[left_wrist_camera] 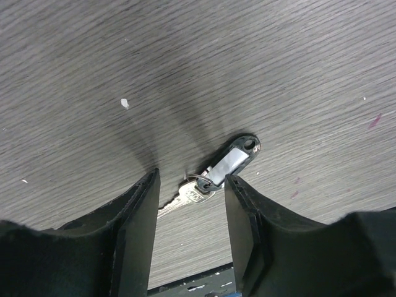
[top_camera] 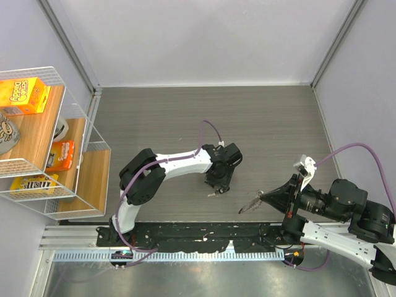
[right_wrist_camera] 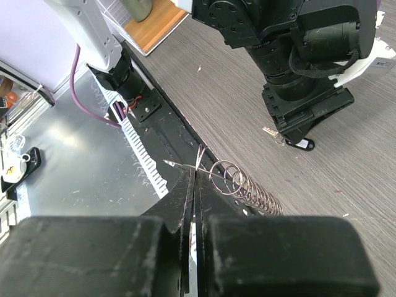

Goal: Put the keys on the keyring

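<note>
The keys lie flat on the grey wood table: a small silver key joined to a piece with a black head. My left gripper points down over them, open, with one finger on each side and neither touching them. In the top view the keys show just below the left gripper. The keyring is a silver wire coil stretched out like a spring. My right gripper is shut on its thin wire end and holds the keyring above the table's near edge.
A wire shelf with orange boxes stands at the far left. The black and metal base rail runs along the near edge, close under the keyring. In the right wrist view the left arm's wrist towers over the keys.
</note>
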Available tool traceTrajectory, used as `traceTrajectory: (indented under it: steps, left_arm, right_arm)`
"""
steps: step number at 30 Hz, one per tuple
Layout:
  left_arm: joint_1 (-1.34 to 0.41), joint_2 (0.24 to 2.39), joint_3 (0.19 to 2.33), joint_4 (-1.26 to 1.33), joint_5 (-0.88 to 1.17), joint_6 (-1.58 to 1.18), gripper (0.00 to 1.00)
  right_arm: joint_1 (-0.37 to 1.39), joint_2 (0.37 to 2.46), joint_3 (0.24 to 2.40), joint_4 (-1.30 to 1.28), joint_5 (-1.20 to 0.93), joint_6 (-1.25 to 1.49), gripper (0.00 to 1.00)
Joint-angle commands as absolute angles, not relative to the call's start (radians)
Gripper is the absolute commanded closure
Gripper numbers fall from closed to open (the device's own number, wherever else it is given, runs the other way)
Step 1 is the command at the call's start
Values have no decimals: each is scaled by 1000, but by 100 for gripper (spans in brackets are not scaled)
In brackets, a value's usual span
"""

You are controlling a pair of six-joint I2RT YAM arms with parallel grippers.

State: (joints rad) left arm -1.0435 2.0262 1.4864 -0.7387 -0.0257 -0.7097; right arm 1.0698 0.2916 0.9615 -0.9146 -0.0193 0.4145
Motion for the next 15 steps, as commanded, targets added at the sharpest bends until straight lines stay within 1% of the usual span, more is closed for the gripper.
traceTrajectory:
  steps: [1,8,15]
  left_arm:
    - [-1054,2039,1526,-753,-37,-732,50]
    - [-1060,2046,1525,-752,-31,-738,59]
    - [-1062,2034,1505,-746,-29,-738,81]
  right_arm:
    - [1074,273,989,-885,-14,407,95]
    - [1074,261,989,-891,-14,408,95]
    - [1074,261,988,-891,-14,410,95]
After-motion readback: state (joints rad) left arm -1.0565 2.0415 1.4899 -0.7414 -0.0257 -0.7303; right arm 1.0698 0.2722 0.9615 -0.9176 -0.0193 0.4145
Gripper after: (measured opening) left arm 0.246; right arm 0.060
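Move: The left gripper is open just above the keys: the key head and its small ring lie between its fingers, about 1 cm back, in line sideways and about 1 cm below. Their black fob lies some 2 cm to the right and 1 cm ahead of the hand. The coiled keyring, held by the right gripper, hangs roughly 14 cm back, 11 cm right and 23 cm higher. From the right hand, the keys are about 12 cm ahead, 16 cm left and 28 cm down. Ease the left gripper about half a centimetre down and as much back, settling over the key head just behind the small ring. Keep the fingers pointing down without turning, and close them from half open to about a quarter, bringing them in on both sides of the key head. Keep the right gripper in place, shut on the coiled keyring. ##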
